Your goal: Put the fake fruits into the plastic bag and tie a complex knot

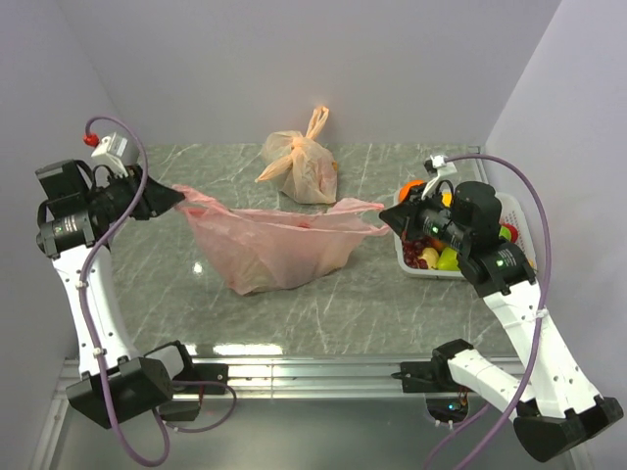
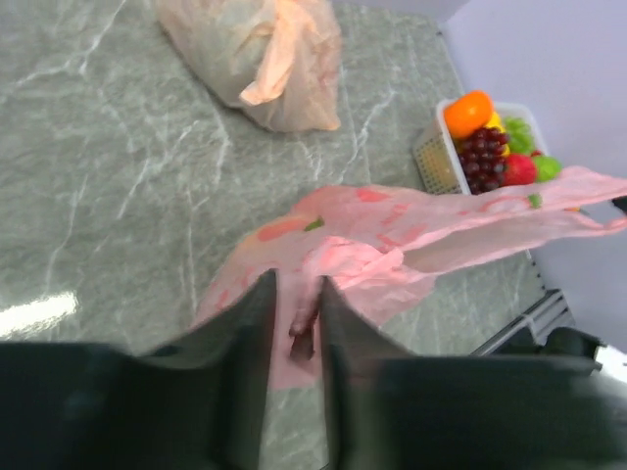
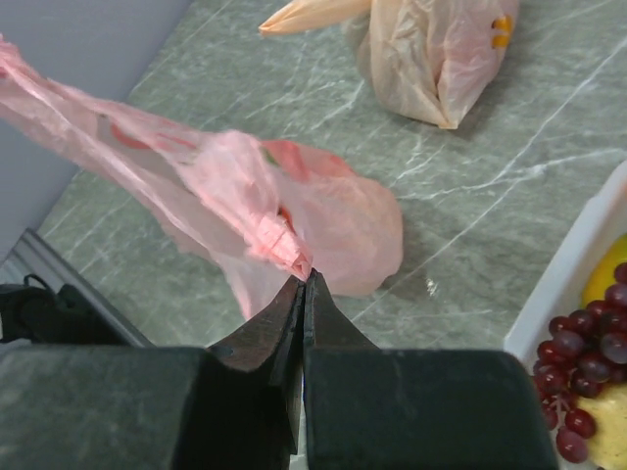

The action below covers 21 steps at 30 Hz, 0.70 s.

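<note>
The pink-red plastic bag (image 1: 274, 245) lies stretched between both grippers above the marble table, its body sagging to the surface. At the bag's left end, my left gripper (image 1: 174, 199) has its jaws a narrow gap apart; a thin strip of the bag (image 2: 392, 235) lies loose in that gap at the left gripper (image 2: 297, 294). My right gripper (image 3: 306, 279) is shut on the folded right handle of the bag (image 3: 333, 215). The fake fruits (image 2: 485, 147), an orange, grapes and green and red pieces, lie in a white basket (image 1: 519, 220) at the right. No knot is in the pink-red bag.
A pale orange bag (image 1: 304, 166) with tied upright handles stands at the back middle of the table. The basket (image 3: 578, 255) sits close under my right arm (image 1: 490, 255). Walls close in the table on the left, back and right.
</note>
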Each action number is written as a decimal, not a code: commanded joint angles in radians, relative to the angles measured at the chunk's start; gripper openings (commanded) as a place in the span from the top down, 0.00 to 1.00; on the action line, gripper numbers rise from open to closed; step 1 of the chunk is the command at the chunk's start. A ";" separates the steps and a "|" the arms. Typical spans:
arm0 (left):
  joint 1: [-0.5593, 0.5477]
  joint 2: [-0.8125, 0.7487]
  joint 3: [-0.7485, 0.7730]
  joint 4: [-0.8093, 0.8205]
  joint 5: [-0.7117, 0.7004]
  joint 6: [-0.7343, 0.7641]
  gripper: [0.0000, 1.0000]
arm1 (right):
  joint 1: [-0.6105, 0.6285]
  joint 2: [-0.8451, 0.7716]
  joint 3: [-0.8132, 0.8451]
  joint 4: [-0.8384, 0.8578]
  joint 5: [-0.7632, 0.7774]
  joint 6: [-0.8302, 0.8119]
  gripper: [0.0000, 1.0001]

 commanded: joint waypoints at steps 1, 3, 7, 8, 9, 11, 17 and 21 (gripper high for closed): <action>0.007 -0.028 0.085 0.004 0.123 0.078 0.66 | 0.006 -0.011 0.013 0.050 -0.045 0.037 1.00; 0.007 -0.009 0.126 -0.032 0.154 0.154 0.47 | 0.015 -0.008 0.019 0.064 -0.058 0.060 1.00; -0.029 0.008 0.273 -0.089 0.222 0.320 0.16 | 0.021 0.000 0.008 0.087 -0.070 0.083 1.00; -0.063 0.008 0.292 -0.086 0.190 0.360 0.12 | 0.021 0.003 0.008 0.090 -0.071 0.085 1.00; -0.153 0.014 0.318 -0.124 0.156 0.406 0.09 | 0.024 0.010 0.008 0.093 -0.071 0.085 1.00; -0.352 0.017 0.370 -0.163 0.015 0.524 0.05 | 0.024 0.018 0.018 0.090 -0.070 0.082 1.00; -0.728 0.118 0.358 -0.345 -0.188 0.718 0.01 | 0.024 0.026 0.036 0.081 -0.053 0.071 1.00; -0.872 0.132 0.283 -0.254 -0.320 0.756 0.01 | 0.027 0.026 0.038 0.076 -0.044 0.064 1.00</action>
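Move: The plastic bag is slung between the two hands, its left handle at the left fingertips. Its middle lies some 22 cm to the left hand's right, about level fore-and-aft and roughly 20 cm below. The tied bag stands about 28 cm ahead, 25 cm right and 24 cm down. From the right hand, which pinches the other handle, the plastic bag's middle is about 20 cm left, 2 cm ahead and 18 cm down; the fruit basket is some 13 cm ahead, 26 cm right and 25 cm down. Rising about 9 cm while its already loosening fingers spread wide and let go of the bag's left handle, the left hand then sweeps some 17 cm to the right and 6 cm back, in over the bag's mouth. Late on it dips again, the wrist having swung clockwise by about 50 degrees and rolled. The right hand keeps its pinch, easing slightly left towards the bag. ##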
